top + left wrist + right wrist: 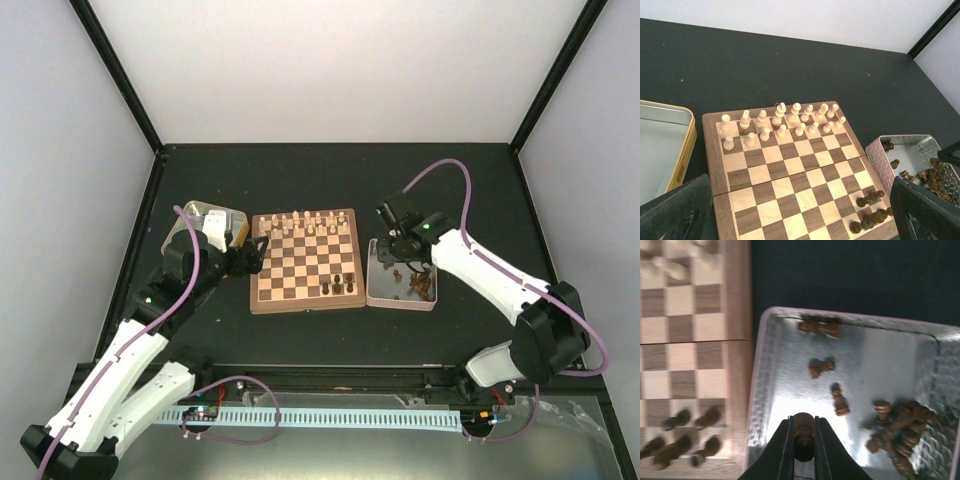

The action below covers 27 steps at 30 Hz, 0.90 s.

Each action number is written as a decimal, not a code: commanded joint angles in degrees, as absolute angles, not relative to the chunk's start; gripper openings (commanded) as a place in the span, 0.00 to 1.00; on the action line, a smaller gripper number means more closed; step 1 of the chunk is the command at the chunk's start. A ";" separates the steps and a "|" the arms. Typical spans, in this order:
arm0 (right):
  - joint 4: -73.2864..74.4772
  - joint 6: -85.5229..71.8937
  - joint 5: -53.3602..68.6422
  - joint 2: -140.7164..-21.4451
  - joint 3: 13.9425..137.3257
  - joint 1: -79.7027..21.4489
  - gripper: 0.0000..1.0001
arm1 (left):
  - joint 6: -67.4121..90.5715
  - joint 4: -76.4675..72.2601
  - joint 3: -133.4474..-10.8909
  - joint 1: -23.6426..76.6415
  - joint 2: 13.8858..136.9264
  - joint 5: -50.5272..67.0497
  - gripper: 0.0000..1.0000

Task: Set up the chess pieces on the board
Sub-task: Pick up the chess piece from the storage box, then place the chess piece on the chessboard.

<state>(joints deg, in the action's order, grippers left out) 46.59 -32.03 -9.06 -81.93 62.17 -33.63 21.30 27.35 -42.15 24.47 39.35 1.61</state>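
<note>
The board (303, 306) lies mid-table, with cream pieces (782, 120) lined along its far rows. Several dark chess pieces (343, 285) stand or lie at its near right corner, also seen as dark pieces (870, 197) in the left wrist view. My right gripper (803, 435) hangs above the pink tin (759, 390), shut on one dark piece (803, 426) held upright between its fingers. More dark pieces (900, 432) lie loose in that tin. My left gripper (799, 200) hovers open over the board's left edge, nothing between its fingers.
A gold tin (686, 145) sits left of the board, close to my left arm. The pink tin (372, 280) touches the board's right side. Black table surface stretches beyond the board to the white back wall.
</note>
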 commanded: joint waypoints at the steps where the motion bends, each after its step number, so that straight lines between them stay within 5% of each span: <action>1: 47.37 -32.84 -8.81 -84.65 67.61 -38.18 0.09 | 22.03 26.30 -42.23 24.42 38.85 1.58 0.99; 15: 46.89 -33.21 -7.56 -99.52 80.93 -51.98 0.10 | 21.93 26.47 -42.17 24.43 38.58 0.94 0.99; 27: 48.60 -32.16 -9.49 -108.06 84.11 -54.32 0.10 | 21.70 26.85 -42.05 24.43 38.16 0.70 0.99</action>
<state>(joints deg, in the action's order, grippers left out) 47.03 -32.88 -8.25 -106.45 83.18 -54.04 21.63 27.40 -42.15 24.47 38.98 1.54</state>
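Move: The right hand already holds a dark chess piece above the storage box, whose middle lies roughly 2 cm right, 1 cm back and 9 cm below. The empty pawn square it is taken to is about 16 cm left, 3 cm back and 8 cm down; a dark pawn stands 3 cm right of that square, level with it, and a back-row piece 3 cm behind it. From the left hand the square is some 12 cm right, 8 cm back and 20 cm below. The right hand carries its gripped piece about 17 cm left from box to board, turning counter-clockwise, then sinking. ##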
